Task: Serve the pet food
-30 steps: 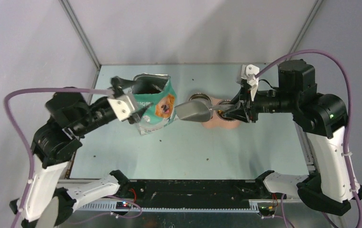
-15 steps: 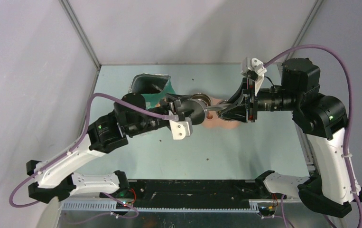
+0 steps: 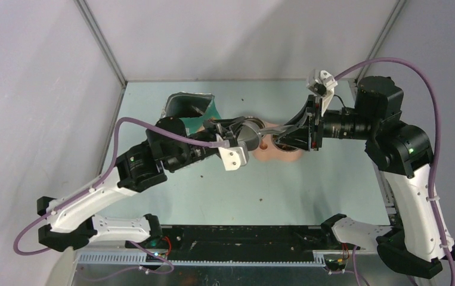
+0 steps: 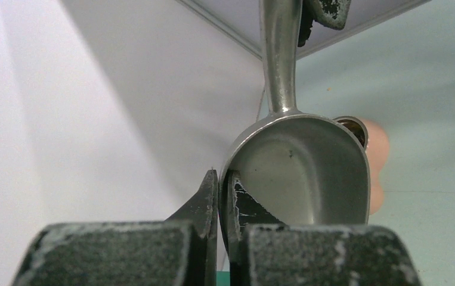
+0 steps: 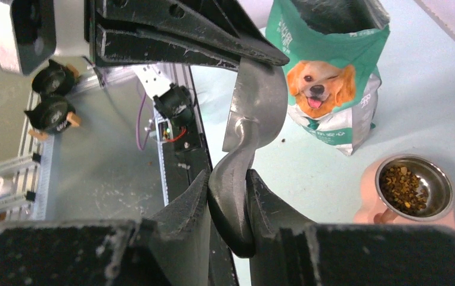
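The grey metal scoop point(image 4: 302, 173) hangs empty above the table between both arms. My left gripper point(image 4: 220, 176) is shut on the scoop's left rim, one finger inside the bowl and one outside. My right gripper point(image 5: 228, 176) is shut on the scoop's handle point(image 5: 232, 208). The pet food point(image 5: 406, 187) lies as brown kibble in a steel bowl point(image 5: 439, 179) set in a pink stand point(image 3: 272, 154). From above, the left gripper point(image 3: 237, 132) and right gripper point(image 3: 285, 136) meet over that stand. The teal dog-print bag point(image 5: 326, 77) stands open behind the left arm.
A few stray kibble pieces point(image 3: 201, 177) lie on the pale green table point(image 3: 308, 190). The bag point(image 3: 184, 106) stands at the back left near the wall. The black base rail point(image 3: 243, 238) runs along the near edge.
The left arm swung from the bag over to the scoop and its jaws closed on the rim. The right gripper kept hold of the handle and turned the scoop slightly.
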`<control>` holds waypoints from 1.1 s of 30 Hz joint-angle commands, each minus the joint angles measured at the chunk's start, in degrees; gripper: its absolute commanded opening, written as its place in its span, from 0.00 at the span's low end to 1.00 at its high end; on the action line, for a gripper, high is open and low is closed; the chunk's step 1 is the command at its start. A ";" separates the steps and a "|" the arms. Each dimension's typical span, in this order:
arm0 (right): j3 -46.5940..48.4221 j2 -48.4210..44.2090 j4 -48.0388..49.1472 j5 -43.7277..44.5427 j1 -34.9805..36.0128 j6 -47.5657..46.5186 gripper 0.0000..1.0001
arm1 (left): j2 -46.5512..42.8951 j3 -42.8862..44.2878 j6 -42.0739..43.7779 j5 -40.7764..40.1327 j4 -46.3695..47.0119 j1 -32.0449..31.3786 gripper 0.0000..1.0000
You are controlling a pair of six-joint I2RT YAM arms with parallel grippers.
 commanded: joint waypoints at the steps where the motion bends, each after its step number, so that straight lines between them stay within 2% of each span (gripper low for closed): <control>1: -4.99 -1.44 9.51 -4.51 -3.21 16.02 0.33 | 1.75 1.16 0.29 -3.37 4.77 -0.27 0.00; 5: -10.20 -1.19 16.36 -8.75 -7.65 29.73 0.48 | 2.80 2.54 -1.46 -3.85 3.55 -0.32 0.00; 8: -11.18 -0.31 18.58 -11.15 -9.06 32.81 0.54 | 4.27 4.44 -3.35 -4.73 2.07 -0.24 0.00; 16: -10.62 -0.61 19.29 -10.95 -9.45 33.95 0.52 | 7.63 8.30 -8.26 -8.83 1.24 -0.09 0.00; 21: -11.32 -1.59 18.69 -10.11 -10.08 33.32 0.56 | 9.15 10.81 -11.24 -9.38 -0.35 1.00 0.00; 26: -10.71 -1.75 18.52 -8.95 -10.40 32.65 0.49 | 9.56 11.34 -11.64 -9.33 -1.49 1.32 0.00; 30: -12.52 -3.14 21.39 -8.65 -12.24 33.13 0.55 | 8.80 10.77 -12.17 -9.43 -2.33 1.88 0.00; 33: -14.12 -4.13 23.56 -10.42 -14.21 34.04 0.55 | 7.87 10.37 -12.69 -8.97 -3.56 2.73 0.00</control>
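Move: At hand height, between the two hands, hangs the scoop: the left fingers already pinch its rim and its middle is about 5 cm to their right and 2 cm back, while the right hand still grips the handle, that middle some 5 cm to its left and 1 cm ahead. From the left hand, the bowl stand lies about 12 cm ahead, 11 cm right and 30 cm below; the food bag about 10 cm ahead, 17 cm left and 20 cm below. Opening its fingers, the right hand lets go of the scoop handle as it slides about 4.5 cm forward, dipping and coming back up, and tips down by some 25 degrees, with the handle staying between the spread pads. The left hand keeps its shut pinch on the rim and carries the scoop about 3 cm forward, slightly right and down, tipping down and turning counter-clockwise a little. ##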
